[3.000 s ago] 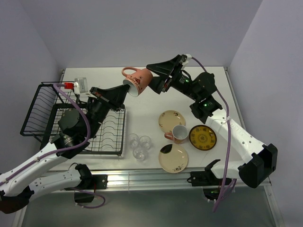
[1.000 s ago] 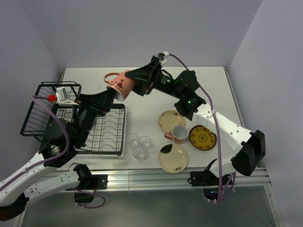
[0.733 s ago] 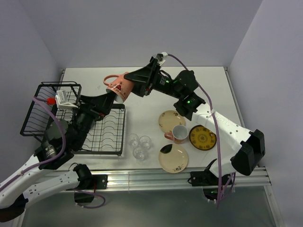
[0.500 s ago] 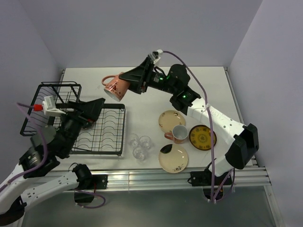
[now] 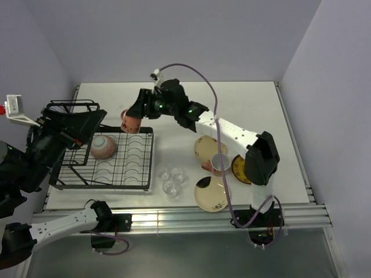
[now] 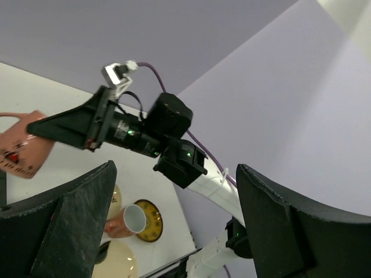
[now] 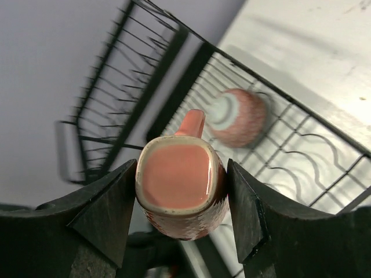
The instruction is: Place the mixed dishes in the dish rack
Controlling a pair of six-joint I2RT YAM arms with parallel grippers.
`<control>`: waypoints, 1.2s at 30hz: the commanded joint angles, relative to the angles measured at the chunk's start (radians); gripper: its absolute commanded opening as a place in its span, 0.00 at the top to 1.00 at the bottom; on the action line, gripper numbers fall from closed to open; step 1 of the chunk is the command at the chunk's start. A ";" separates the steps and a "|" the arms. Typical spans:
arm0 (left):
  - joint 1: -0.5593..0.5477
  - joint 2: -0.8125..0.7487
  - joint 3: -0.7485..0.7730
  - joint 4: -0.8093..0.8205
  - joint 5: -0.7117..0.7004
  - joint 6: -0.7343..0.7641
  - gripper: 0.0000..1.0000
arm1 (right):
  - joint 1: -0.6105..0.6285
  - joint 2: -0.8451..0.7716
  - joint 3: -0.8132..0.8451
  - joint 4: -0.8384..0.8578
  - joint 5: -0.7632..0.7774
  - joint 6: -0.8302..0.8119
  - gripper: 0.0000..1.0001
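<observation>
My right gripper (image 5: 137, 113) (image 7: 181, 194) is shut on a pink mug (image 5: 130, 122) (image 7: 179, 188). The mug's base faces the wrist camera, and it hangs over the far edge of the black wire dish rack (image 5: 119, 169) (image 7: 145, 95). An upturned patterned bowl (image 5: 103, 146) (image 7: 237, 116) lies on the rack's grid. My left gripper (image 5: 90, 120) (image 6: 174, 231) is open and empty, raised to the left of the rack. On the table stand another pink mug (image 5: 219, 164) (image 6: 126, 219), two cream plates (image 5: 210, 147) (image 5: 211, 194), a yellow-and-dark plate (image 5: 239, 168) and three clear glasses (image 5: 170, 178).
The right arm (image 5: 226, 128) reaches across the table's middle, above the plates. The rack's raised basket end (image 5: 55, 124) lies under the left arm. Purple walls close in the back and both sides.
The left gripper has drawn back from the mug, left and upward. The right arm has carried the mug left and down to the rack's far edge. The bowl now shows.
</observation>
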 commanded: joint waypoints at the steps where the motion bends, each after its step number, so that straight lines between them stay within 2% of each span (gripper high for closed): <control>1: -0.001 0.035 0.025 -0.024 0.079 0.099 0.10 | 0.063 0.058 0.101 -0.030 0.162 -0.212 1.00; 7: -0.001 0.043 0.065 -0.056 0.086 0.104 0.09 | 0.142 0.203 0.156 -0.018 0.350 -0.324 1.00; 14: -0.001 -0.018 -0.024 -0.004 0.115 0.079 0.09 | 0.189 0.327 0.219 -0.004 0.545 -0.414 1.00; 21: -0.001 -0.017 -0.043 0.001 0.135 0.088 0.08 | 0.209 0.396 0.209 0.094 0.688 -0.486 1.00; 28: -0.001 -0.029 -0.079 0.004 0.142 0.079 0.07 | 0.240 0.424 0.193 0.197 0.746 -0.575 1.00; 36: -0.001 -0.052 -0.112 0.007 0.132 0.067 0.05 | 0.271 0.494 0.273 0.187 0.731 -0.572 1.00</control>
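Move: The right gripper holds the mug about 31 cm up. The free slot in the rack's back row lies roughly 9 cm to its left, 4 cm ahead and 22 cm below. The bowl already in the rack sits about 18 cm to this hand's left, level with it fore and aft and 24 cm below; the glasses are about 13 cm back, 11 cm right and 26 cm lower. From the left hand the slot is some 22 cm ahead, 4 cm left and 43 cm below. Bring the right gripper down about 19 cm and leftward some 9 cm, keeping its pinch on the mug, towards the free slot beside the bowl; ease forward about 4 cm once well down, then finish sliding left with a slight rise. Roll the wrist as you go and swing the fingers clockwise, dipping them a little more. Let the empty left hand sink about 4 cm, fingers still open. ##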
